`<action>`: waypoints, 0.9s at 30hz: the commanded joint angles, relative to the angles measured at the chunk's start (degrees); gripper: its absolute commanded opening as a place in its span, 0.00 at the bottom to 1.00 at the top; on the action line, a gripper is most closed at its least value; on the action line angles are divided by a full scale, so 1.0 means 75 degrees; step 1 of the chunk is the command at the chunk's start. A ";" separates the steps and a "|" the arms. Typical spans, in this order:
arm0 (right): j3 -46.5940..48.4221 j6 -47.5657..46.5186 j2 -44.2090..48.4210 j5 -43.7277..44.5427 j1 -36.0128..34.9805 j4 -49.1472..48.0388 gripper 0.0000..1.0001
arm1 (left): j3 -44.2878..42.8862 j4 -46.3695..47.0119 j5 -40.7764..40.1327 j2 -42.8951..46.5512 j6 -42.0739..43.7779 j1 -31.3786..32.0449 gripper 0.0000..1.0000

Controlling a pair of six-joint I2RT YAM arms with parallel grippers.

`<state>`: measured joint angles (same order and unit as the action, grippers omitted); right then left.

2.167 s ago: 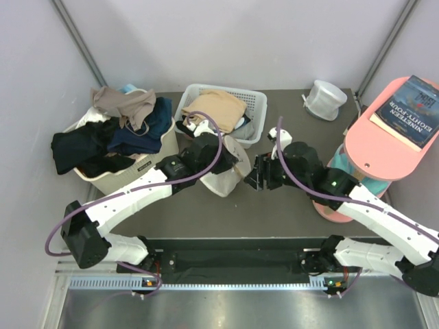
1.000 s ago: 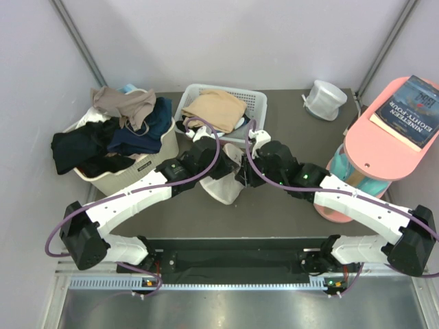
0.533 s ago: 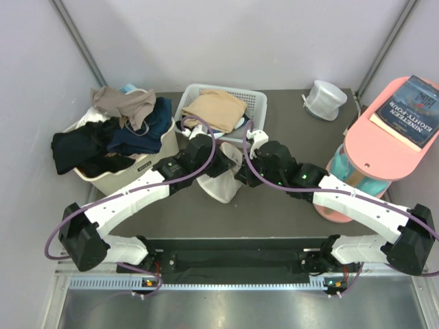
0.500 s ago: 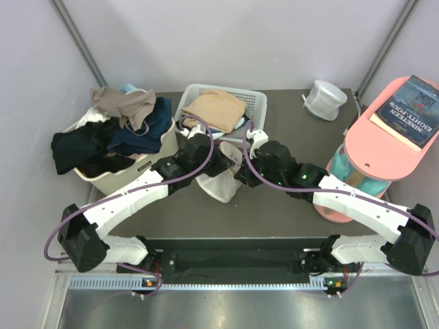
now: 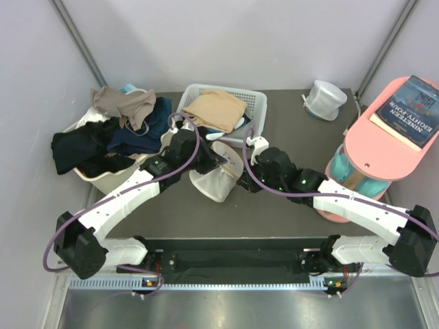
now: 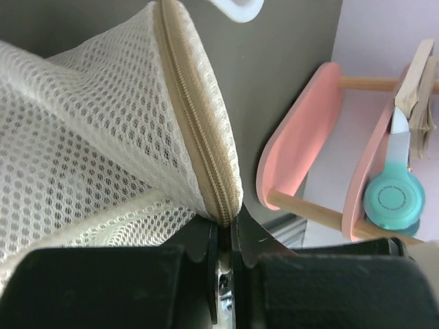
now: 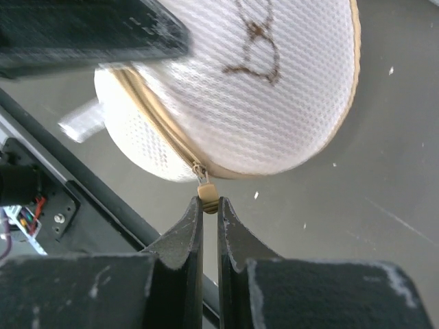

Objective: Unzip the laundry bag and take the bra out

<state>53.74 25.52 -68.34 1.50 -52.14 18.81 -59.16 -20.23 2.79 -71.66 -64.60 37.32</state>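
Note:
The laundry bag (image 5: pixel 216 177) is a pale beige mesh dome held between the two arms near the table's middle. My left gripper (image 5: pixel 218 162) is shut on the bag's zipper seam (image 6: pixel 206 157); the mesh (image 6: pixel 75 157) fills the left wrist view. My right gripper (image 5: pixel 241 180) is shut on the tan zipper pull (image 7: pixel 208 195) at the bag's lower edge (image 7: pixel 226 89). The zipper line looks closed along what shows. The bra is hidden inside; a dark mark shows through the mesh (image 7: pixel 257 51).
A white basket (image 5: pixel 221 112) with tan cloth stands behind the bag. A bin heaped with clothes (image 5: pixel 113 137) is at the left. A whiter round pouch (image 5: pixel 324 99) sits at the back right. A pink stand (image 5: pixel 384 137) with a book (image 5: pixel 411 103) is at the right.
The left arm has drawn left with the bag. The right gripper has come in from the right, closed up to the bag and then dropped toward its lower edge.

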 commanded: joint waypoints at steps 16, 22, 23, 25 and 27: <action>0.0767 -0.0273 -0.0625 0.0047 -0.0547 0.0258 0.00 | 0.0294 -0.0873 0.1259 0.1313 0.0879 -0.1519 0.73; 0.1624 -0.0273 -0.1657 0.0093 -0.1227 0.0106 0.00 | 0.0714 -0.2786 0.0402 0.2800 0.0680 -0.1519 0.80; 0.1729 -0.0297 -0.1809 0.0117 -0.1367 0.0094 0.00 | 0.1040 -0.2752 0.0437 0.3013 0.0552 -0.1507 0.80; 0.1823 -0.0320 -0.1927 0.0187 -0.1473 0.0082 0.00 | 0.1417 -0.2206 0.0635 0.3679 0.0177 -0.1496 0.80; 0.1941 -0.0332 -0.2068 0.0234 -0.1602 0.0082 0.00 | 0.1944 -0.1758 0.0730 0.4021 -0.0116 -0.1496 0.80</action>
<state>64.29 24.03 -82.72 2.31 -62.15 21.91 -50.52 -35.18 8.49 -46.85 -60.95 26.17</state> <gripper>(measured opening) 0.046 0.799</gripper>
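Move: Both hands already hold the laundry bag: the left pinches its zipped edge, the right has the zipper pull. From the left hand, the pull is about 7 cm back, 6 right and 3 lower; the bag's middle is 5 back, 2 left, 7 below. The grey basket lies some 18 ahead, straight on, and 15 lower. From the right hand, the bag's middle is about 2 ahead, 8 left, 5 below. Leftward and slightly down, the left hand first draws about 2 cm while still pinching the zipped edge; then its fingers open wide, let go, and it backs away from the bag to the left and back, rising a little. The right hand keeps its pinch on the pull, sinks about 2 cm, then carries it some 7 cm left and 3 back, turning about 10 degrees counter-clockwise. ##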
